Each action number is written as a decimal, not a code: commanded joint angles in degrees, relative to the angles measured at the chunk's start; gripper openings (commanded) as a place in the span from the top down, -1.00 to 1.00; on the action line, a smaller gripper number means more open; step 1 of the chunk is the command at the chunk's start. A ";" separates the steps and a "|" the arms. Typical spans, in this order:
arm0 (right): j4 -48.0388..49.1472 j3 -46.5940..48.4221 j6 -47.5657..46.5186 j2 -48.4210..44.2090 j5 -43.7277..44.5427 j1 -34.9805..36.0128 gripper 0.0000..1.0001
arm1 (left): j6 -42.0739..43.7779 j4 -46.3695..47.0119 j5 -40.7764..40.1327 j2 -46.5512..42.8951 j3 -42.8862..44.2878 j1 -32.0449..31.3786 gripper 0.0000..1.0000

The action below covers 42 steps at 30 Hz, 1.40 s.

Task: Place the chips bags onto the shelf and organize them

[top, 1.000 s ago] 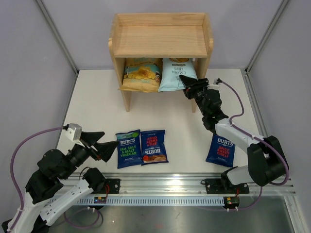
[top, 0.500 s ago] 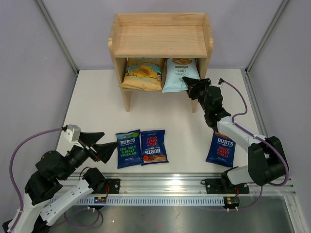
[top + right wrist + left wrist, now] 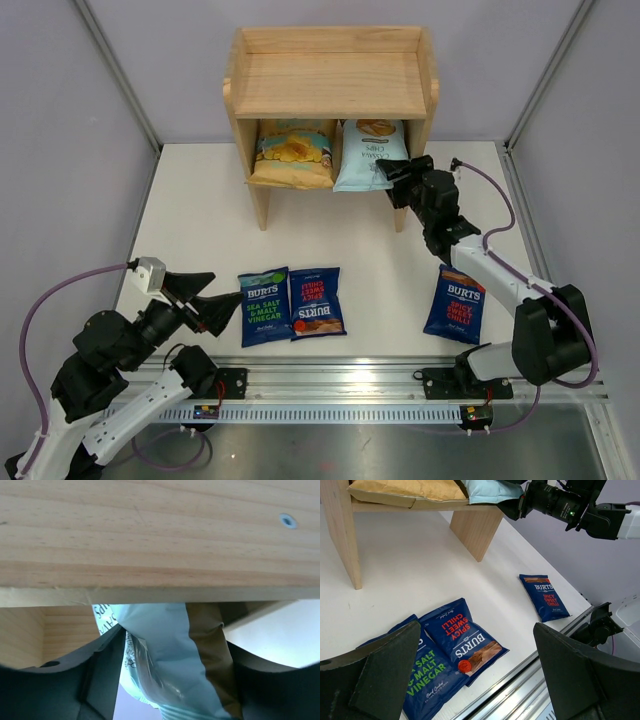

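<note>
The wooden shelf (image 3: 330, 85) stands at the back, its upper tier bare. On its lower tier a yellow-and-teal bag (image 3: 292, 152) lies beside the pale blue cassava bag (image 3: 368, 152). My right gripper (image 3: 392, 178) is at that bag's near right corner. In the right wrist view its open fingers flank the cassava bag (image 3: 170, 660), which fills the gap under the shelf board (image 3: 160, 540). Three dark blue BURTS bags lie flat on the table: salt and vinegar (image 3: 265, 306), spicy chilli (image 3: 317, 301), and another chilli (image 3: 456, 303). My left gripper (image 3: 215, 300) hovers open and empty left of them.
The shelf's right side panel (image 3: 404, 215) stands close to my right wrist. A metal rail (image 3: 330, 375) runs along the table's near edge. Grey walls close in the table on three sides.
My right gripper moved a little at the cassava bag on the lower tier, and its fingers have spread wider. The left arm has not moved.
</note>
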 commanded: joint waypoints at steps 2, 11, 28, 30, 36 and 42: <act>-6.50 3.50 -3.12 -3.45 -0.48 -0.69 -0.34 | 1.06 2.65 1.85 -1.13 -0.27 -0.12 -0.98; -8.61 2.35 -4.62 -5.92 -1.71 -0.69 -0.59 | 1.06 2.56 0.97 -1.49 -0.18 -0.12 -0.98; -13.88 -0.98 -10.50 -15.05 -5.57 -0.60 -0.99 | -11.41 -9.13 -20.40 20.21 4.83 -0.12 -0.98; -13.98 -1.94 -13.14 -16.81 -7.58 -0.69 -0.99 | -15.80 -10.61 -20.30 22.23 4.48 -0.12 -0.98; -20.11 -3.71 -21.31 -22.52 -13.49 -0.69 -0.99 | -21.44 -8.79 -18.56 28.65 -1.31 1.71 -0.98; -24.80 -5.55 -28.96 -31.22 -20.50 -0.69 -0.99 | -23.55 -5.79 -10.99 29.10 -7.81 11.54 -0.98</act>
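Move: Below and ahead of the open left hand, the Sea Salt & Malt Vinegar bag lies flat, roughly 11 cm forward, 4 cm right and 28 cm down; the Spicy Sweet Chilli bag is about 13 cm to the right of it, level with it. The right fingers are still around the near right edge of the pale blue cassava bag, whose middle is about 7 cm ahead and 5 cm left at hand height; the yellow chips bag is some 24 cm left and 7 cm ahead. Opening from part-way to fully wide, the right fingers come free of the cassava bag as that hand backs about 12 cm out from the lower shelf, rising slightly late on, its left side rolling down. After a short wait the left hand sinks some 15 cm and reaches 7 cm forward towards the Sea Salt & Malt Vinegar bag, wrist tipping down and turning counter-clockwise, fingers staying wide. ##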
